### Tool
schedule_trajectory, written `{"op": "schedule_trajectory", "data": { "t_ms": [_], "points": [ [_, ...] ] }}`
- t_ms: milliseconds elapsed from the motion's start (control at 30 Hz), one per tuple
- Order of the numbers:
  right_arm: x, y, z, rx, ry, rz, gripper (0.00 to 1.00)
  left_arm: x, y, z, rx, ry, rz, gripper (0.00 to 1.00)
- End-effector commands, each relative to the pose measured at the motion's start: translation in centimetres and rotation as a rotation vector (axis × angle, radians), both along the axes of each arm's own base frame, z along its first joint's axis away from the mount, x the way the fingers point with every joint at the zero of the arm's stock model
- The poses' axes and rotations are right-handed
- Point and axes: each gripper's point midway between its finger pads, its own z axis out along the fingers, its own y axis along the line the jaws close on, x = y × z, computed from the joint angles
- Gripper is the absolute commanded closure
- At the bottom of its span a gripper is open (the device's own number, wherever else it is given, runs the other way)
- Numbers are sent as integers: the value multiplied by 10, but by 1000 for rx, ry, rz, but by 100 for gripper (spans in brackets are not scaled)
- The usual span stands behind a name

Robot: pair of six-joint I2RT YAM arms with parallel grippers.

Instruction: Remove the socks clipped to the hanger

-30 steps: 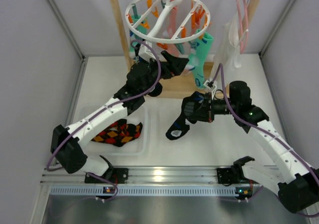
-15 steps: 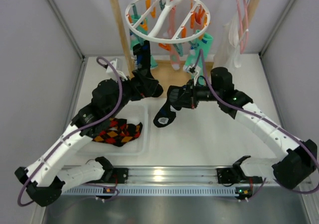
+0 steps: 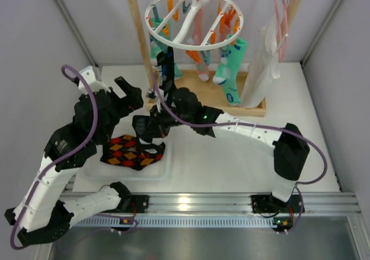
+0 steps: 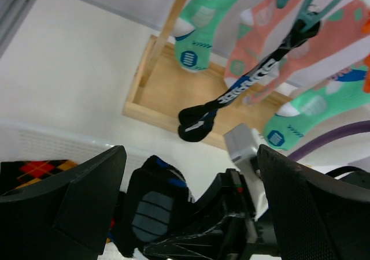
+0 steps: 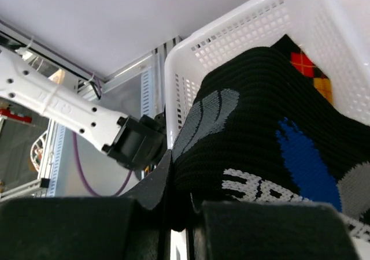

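The hanger [image 3: 193,18], a white ring with orange and teal pegs, hangs from the wooden rack. Clipped to it are a black sock [image 3: 168,69], teal socks [image 3: 231,69] and pink socks [image 3: 202,69]; the left wrist view shows the black sock [image 4: 243,89] dangling too. My right gripper [image 3: 153,127] reaches far left and is shut on a black sock with blue and grey patches [image 5: 260,115], holding it over the white basket [image 5: 243,29]. My left gripper [image 3: 130,92] stands open and empty just left of it, its fingers [image 4: 63,202] framing the held sock [image 4: 150,214].
A black sock with red and yellow diamonds [image 3: 133,153] lies in the basket [image 3: 167,167]. The wooden rack frame [image 3: 139,40] and its base [image 4: 173,92] stand behind. A white garment [image 3: 260,69] on a thin pink hanger [image 3: 283,17] hangs at the right.
My right arm swung left, carrying the black sock from mid-table to above the basket. My left arm drew back from the hanger to the left, still open.
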Motion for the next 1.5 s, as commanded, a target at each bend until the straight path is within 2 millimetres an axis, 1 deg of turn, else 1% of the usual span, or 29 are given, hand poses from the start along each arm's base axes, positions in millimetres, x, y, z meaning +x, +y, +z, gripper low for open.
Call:
{"op": "schedule_trajectory", "data": {
  "t_ms": [0,67,133,167,200,233,267,300,367,433,467,500,567,600,633,667,767,800,833,867,933,967,1067,1167,1233,1267,1367,1400,1467],
  "points": [
    [-4,39,18,100,-15,-2,95,-9,30,-8,63,42,116,1],
    [-12,48,14,95,-10,16,87,-12,37,-10,76,46,136,1],
    [-14,52,14,98,-1,12,67,-15,42,-11,86,45,145,1],
    [-15,51,14,94,4,11,52,-16,43,-13,92,48,144,1],
    [-13,46,18,89,-3,-7,11,-17,43,-16,98,53,142,1],
    [-12,42,19,79,-14,-23,1,-18,43,-16,92,51,137,1],
    [-9,36,17,63,-41,-43,1,-19,42,-18,93,56,130,1],
    [-11,26,31,75,-64,-54,1,-19,41,-20,87,58,127,1],
    [-6,7,17,20,-72,-87,0,-18,39,-29,87,75,121,1],
    [-1,-23,17,-28,-71,-148,1,-17,33,-39,86,97,101,1],
    [9,-40,-3,-76,-55,-197,0,-16,30,-44,90,108,95,1],
    [9,-59,16,-38,-70,-225,1,-12,21,-48,96,110,61,1],
    [19,-92,4,-68,-61,-302,0,-5,3,-62,120,114,-17,1],
    [16,-110,25,-26,-93,-326,1,-4,-5,-64,139,99,-71,1],
    [17,-121,29,-27,-103,-347,0,2,-27,-50,76,26,-155,1],
    [20,-142,37,-28,-129,-394,1,6,-35,-64,88,26,-183,1],
    [23,-168,57,-15,-177,-436,1,16,-56,-38,28,-145,-257,1],
    [19,-180,66,-12,-188,-447,1,22,-60,-48,69,-155,-276,1],
    [19,-187,72,-10,-199,-456,1,31,-69,-45,67,-187,-288,1],
    [21,-196,90,8,-234,-479,1,39,-69,-47,85,-191,-283,1],
    [19,-206,99,-18,-250,-492,1,64,-70,-62,145,-161,-265,1],
    [19,-212,119,5,-288,-507,0,72,-75,-59,144,-181,-284,1],
    [9,-220,144,29,-318,-494,1,104,-72,-63,206,-212,-291,1],
    [-2,-226,160,51,-335,-470,1,130,-67,-75,277,-199,-282,1],
    [-6,-229,163,51,-340,-464,0,142,-73,-68,306,-236,-310,1],
    [-9,-232,166,58,-354,-462,1,152,-79,-77,323,-217,-329,1],
    [-10,-239,174,70,-383,-481,1,159,-99,-74,320,-234,-418,2],
    [-10,-241,175,70,-386,-490,1,165,-104,-84,321,-214,-436,6],
    [-7,-244,183,83,-406,-516,1,166,-111,-86,302,-207,-457,34]
  ]
}}
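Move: The right hand, holding a black sock, is beside and above the white basket, whose middle is some 13 cm to its left, 3 cm ahead and 20 cm lower; the argyle socks in the basket lie about 11 cm left, 2 cm ahead and 22 cm below. The empty left hand has the other black sock, still clipped, about 17 cm ahead, 9 cm right and 13 cm lower. Some 9 cm beyond that sock hang a teal sock, about level with it sideways, and a pink one 10 cm to its right. Dipping about 5 cm down and 4 cm left, the right hand opens and lets its sock go over the basket, then backs off some 27 cm right and 20 cm up, turning clockwise. The open left hand first eases slightly left and back, then swings down and right and reaches some 18 cm forward to the hanging black sock, rolling its left side up, and starts closing around its lower part. ##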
